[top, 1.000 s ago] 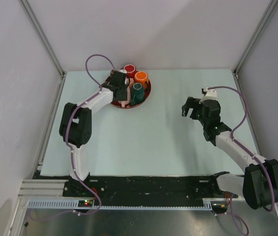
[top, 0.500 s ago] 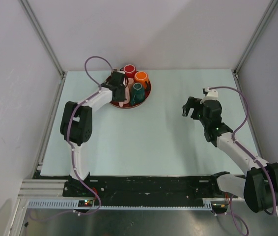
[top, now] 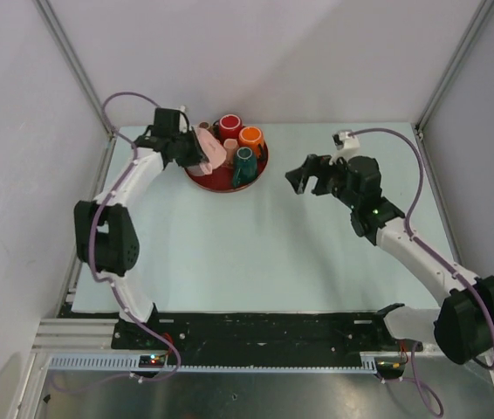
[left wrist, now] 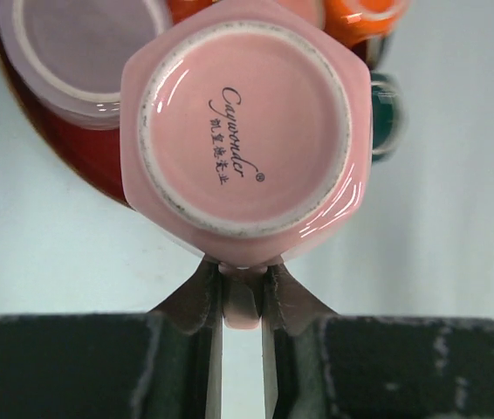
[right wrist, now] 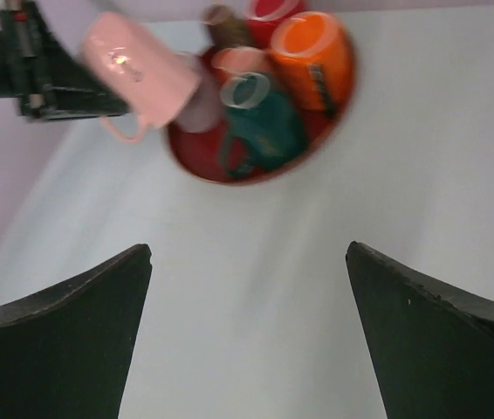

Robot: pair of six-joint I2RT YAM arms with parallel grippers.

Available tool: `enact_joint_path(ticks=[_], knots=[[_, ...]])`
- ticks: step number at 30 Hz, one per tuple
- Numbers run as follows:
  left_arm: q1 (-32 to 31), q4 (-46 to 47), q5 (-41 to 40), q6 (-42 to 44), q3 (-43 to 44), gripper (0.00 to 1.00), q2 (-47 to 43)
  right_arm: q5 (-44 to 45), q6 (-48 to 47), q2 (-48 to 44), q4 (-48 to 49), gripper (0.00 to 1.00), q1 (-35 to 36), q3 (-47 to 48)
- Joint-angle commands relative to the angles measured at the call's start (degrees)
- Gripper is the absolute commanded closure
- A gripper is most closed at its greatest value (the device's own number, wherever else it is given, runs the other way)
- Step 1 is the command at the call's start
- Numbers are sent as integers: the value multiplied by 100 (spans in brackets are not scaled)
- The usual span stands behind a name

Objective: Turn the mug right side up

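My left gripper is shut on the handle of a pink mug and holds it lifted over the left edge of the red tray. In the left wrist view the mug's base faces the camera, and its handle is pinched between my fingers. The right wrist view shows the pink mug tilted, handle down. My right gripper is open and empty above the table, right of the tray.
The tray also holds a red mug, an orange mug, a green mug and another pinkish cup. Metal frame posts stand at the table's far corners.
My left gripper has lifted the pink mug off the tray and swung it left and back. My right arm has moved left toward the tray.
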Motion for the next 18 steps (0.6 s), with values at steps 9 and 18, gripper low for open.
enact_joint_path(ticks=[9, 18], knots=[[21, 225, 3169, -992, 789, 100, -1448, -2050, 2582, 1606, 2740, 1, 544, 1441], [-372, 228, 3771, -1174, 729, 100, -1660, -2143, 3204, 2263, 3287, 1, 615, 1960]])
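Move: Held by its handle, the upside-down pink mug sits about 5 cm ahead and 3 cm right of the left hand point, slightly above it; the right gripper is some 29 cm to the left hand's right, 9 cm nearer the bases and 8 cm higher. Counted from the right hand, the pink mug is 13 cm ahead, 26 cm left and 6 cm below, while the green mug stands 12 cm ahead, 18 cm left and 17 cm down. Lifting the pink mug clear of the tray by about 16 cm, the left hand also carries it right and back towards the right gripper, its grip on the handle kept as it rolls some 30 degrees right side up and swings clockwise. The right hand, jaws still wide open, comes to meet the mug, going left and rising, rolling left side up and turning counter-clockwise, both slowing at the end. ##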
